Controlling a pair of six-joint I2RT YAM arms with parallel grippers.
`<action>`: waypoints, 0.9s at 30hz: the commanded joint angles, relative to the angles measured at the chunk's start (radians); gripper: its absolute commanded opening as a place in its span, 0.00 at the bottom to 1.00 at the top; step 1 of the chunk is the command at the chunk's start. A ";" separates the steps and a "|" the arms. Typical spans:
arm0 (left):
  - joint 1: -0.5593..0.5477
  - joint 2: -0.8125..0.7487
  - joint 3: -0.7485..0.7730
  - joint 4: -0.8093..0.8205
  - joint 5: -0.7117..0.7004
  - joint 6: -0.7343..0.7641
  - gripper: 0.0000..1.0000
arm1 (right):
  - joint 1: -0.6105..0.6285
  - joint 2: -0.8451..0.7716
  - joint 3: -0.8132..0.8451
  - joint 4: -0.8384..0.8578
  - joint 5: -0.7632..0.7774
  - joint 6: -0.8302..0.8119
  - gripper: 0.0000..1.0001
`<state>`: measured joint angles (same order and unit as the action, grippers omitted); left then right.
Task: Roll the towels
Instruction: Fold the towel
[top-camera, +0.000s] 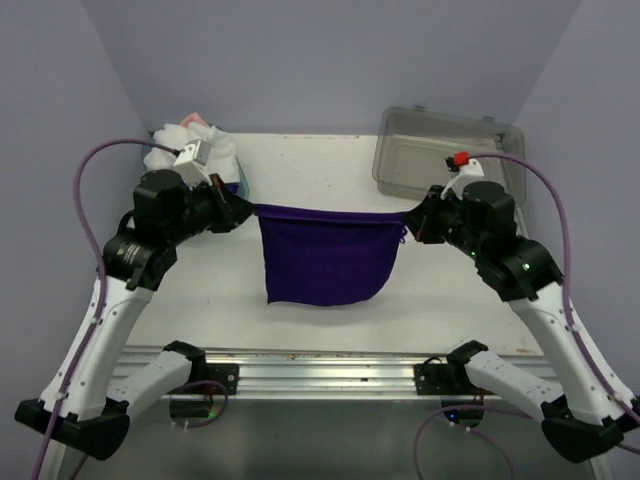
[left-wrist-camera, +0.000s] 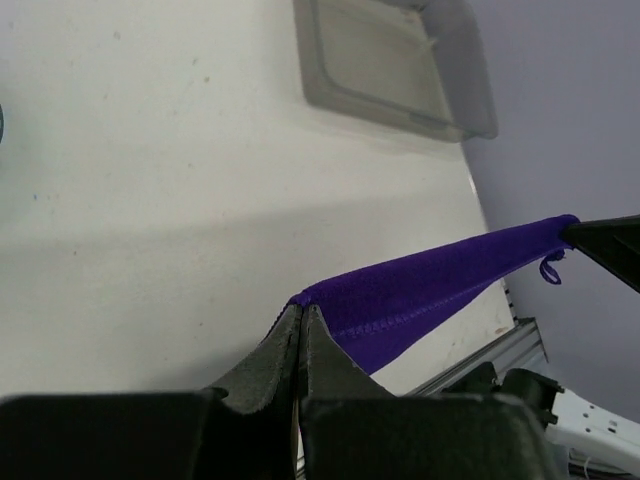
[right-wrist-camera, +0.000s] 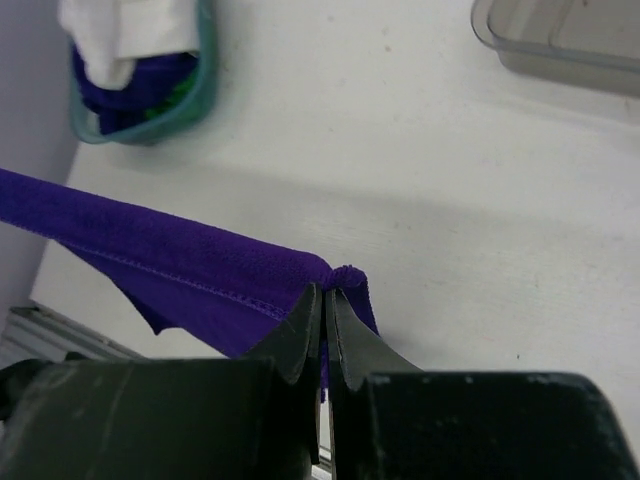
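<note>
A dark purple towel (top-camera: 325, 255) hangs stretched between both grippers above the table, its top edge taut and its lower part draping toward the near edge. My left gripper (top-camera: 250, 208) is shut on the towel's left top corner (left-wrist-camera: 305, 302). My right gripper (top-camera: 408, 222) is shut on the right top corner (right-wrist-camera: 345, 275). Seen from the left wrist, the purple towel (left-wrist-camera: 430, 285) runs off to the right gripper's fingertips (left-wrist-camera: 610, 245). More towels, white (top-camera: 180, 145) and peach-pink (top-camera: 195, 120), lie heaped in the basket at the back left, with further purple cloth (right-wrist-camera: 120, 95) under the white towel (right-wrist-camera: 125, 30).
A teal plastic basket (right-wrist-camera: 205, 85) stands at the back left corner. A clear grey plastic bin (top-camera: 445, 150) sits at the back right, also in the left wrist view (left-wrist-camera: 390, 65). The metal rail (top-camera: 320, 365) runs along the table's near edge. Purple-grey walls enclose the table.
</note>
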<state>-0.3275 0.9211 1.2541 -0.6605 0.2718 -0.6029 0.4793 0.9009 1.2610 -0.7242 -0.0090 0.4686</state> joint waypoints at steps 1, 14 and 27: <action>0.004 0.122 -0.082 0.074 -0.043 -0.014 0.00 | -0.002 0.140 -0.070 0.061 0.096 -0.013 0.00; 0.062 0.691 0.051 0.199 -0.079 0.045 0.00 | -0.018 0.792 0.135 0.258 0.239 -0.122 0.00; 0.094 0.828 0.081 0.216 0.007 0.055 0.00 | -0.042 0.850 0.169 0.226 0.156 -0.079 0.00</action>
<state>-0.2375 1.7924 1.3491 -0.4854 0.2291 -0.5789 0.4355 1.8210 1.4578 -0.4992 0.1802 0.3744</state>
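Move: Each hand holds a far corner of the purple towel, which hangs below and between them. The clear table it is taken to lies roughly 17 cm ahead of the left hand and 31 cm below; from the right, about 19 ahead and 29 below. The teal basket is some 26 cm ahead and 21 left of the left hand; the grey bin about 33 ahead and 23 right of the right hand. Both hands, still pinching the towel's far corners, swing down about 23 cm and forward some 18, fingers tipping down. ##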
